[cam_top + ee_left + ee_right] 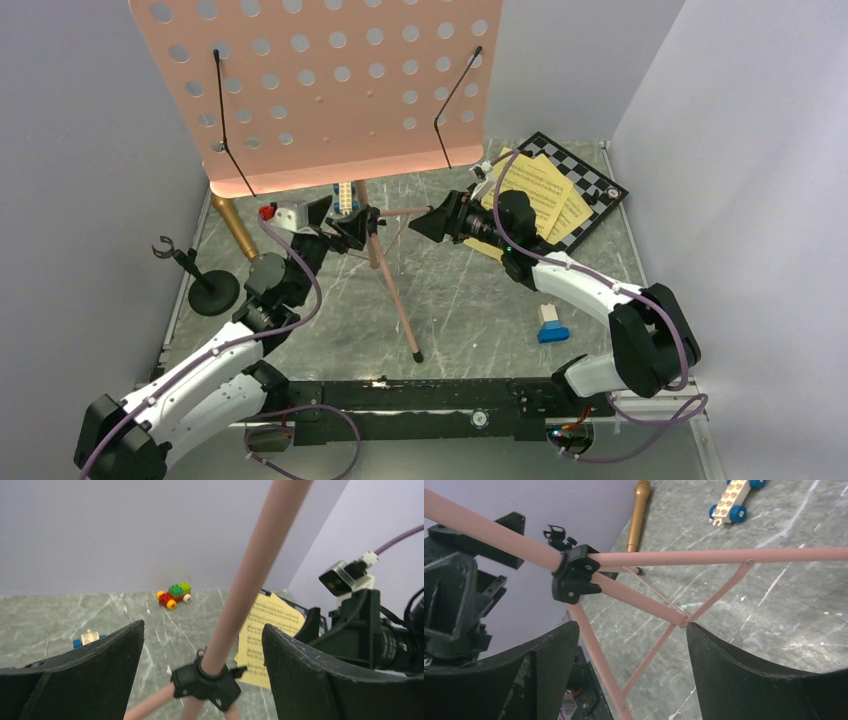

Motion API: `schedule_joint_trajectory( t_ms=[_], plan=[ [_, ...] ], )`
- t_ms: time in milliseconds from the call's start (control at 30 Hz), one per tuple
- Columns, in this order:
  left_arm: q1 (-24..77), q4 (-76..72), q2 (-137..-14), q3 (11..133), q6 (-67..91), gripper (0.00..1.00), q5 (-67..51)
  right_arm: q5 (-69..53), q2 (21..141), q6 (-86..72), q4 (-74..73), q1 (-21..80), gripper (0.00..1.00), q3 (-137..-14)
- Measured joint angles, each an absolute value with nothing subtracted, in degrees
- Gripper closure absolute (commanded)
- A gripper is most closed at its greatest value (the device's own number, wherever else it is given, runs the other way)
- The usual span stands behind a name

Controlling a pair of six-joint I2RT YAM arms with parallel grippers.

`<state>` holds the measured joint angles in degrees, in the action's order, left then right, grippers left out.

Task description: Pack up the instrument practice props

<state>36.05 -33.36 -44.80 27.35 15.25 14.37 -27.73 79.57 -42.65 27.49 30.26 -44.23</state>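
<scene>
The pink music stand stands mid-table, its perforated desk [320,90] high at the back and its black tripod hub [370,225] below. My left gripper [350,228] is open, its fingers on either side of the pole [250,575] just above the hub [205,680], not touching it. From the right, my open right gripper [425,222] faces the tripod; a thin pink leg [594,650] runs between its fingers. Yellow sheet-music pages [540,195] lie at the back right. The gold-brown microphone [233,225] and black mic stand [205,285] are at the left.
The sheet music rests on a black-and-white chessboard [590,180]. A blue-and-white block sits front right, a brick car behind the tripod, and a red-green one [174,594] by the back wall. Grey walls enclose the table on three sides.
</scene>
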Motion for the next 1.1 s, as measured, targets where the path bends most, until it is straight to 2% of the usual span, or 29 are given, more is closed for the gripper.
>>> schedule_joint_trajectory(
  t_ms=[200,367,600,733,900,1000,1100],
  plan=[
    [32.2,-43.3,-50.1,29.3,13.6,0.11,9.3,-29.6,80.0,-44.2,29.4,30.3,0.18,-44.9],
    [31.0,-48.7,-53.1,32.3,10.4,0.16,5.2,-30.2,80.0,-44.3,29.6,30.3,0.18,-44.9],
    [30.8,-51.6,-58.1,34.6,6.9,0.32,0.7,-30.8,81.7,-46.2,29.6,30.3,0.20,-46.4],
    [30.8,-52.6,-59.4,34.7,6.0,0.47,-0.5,-31.4,82.6,-47.7,29.6,30.4,0.19,-47.5],
    [30.7,-53.6,-59.9,34.6,5.4,0.81,-1.1,-32.3,83.7,-50.8,29.6,30.9,0.17,-49.1],
    [30.8,-54.6,-59.9,34.1,5.0,0.98,-1.4,-33.2,85.9,-52.9,29.1,31.4,0.16,-51.9],
    [30.8,-55.4,-59.9,33.7,5.1,1.00,-1.5,-34.6,88.7,-55.4,27.6,32.5,0.19,-55.7]
  ],
)
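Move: The music stand's pole, where the left fingers will shut, is about 3 cm ahead of the left hand, 3 cm right and 6 cm up. The black leg hub sits on that pole about 4 cm ahead, 3 cm right and 5 cm below. From the right hand the hub is some 11 cm left, 3 cm ahead and 4 cm up. The toy car is on the table roughly 20 cm ahead of the left hand, 6 cm left and 30 cm down. The left fingers, open around the pink pole at first, shut on it above the black hub after the hand has risen about 6 cm, eased a little forward and right, and tipped its fingers up some 20 degrees. The right hand, still open, idles, then reaches about 5 cm left and 3 cm up towards the hub, its wrist turning slightly, without closing. ##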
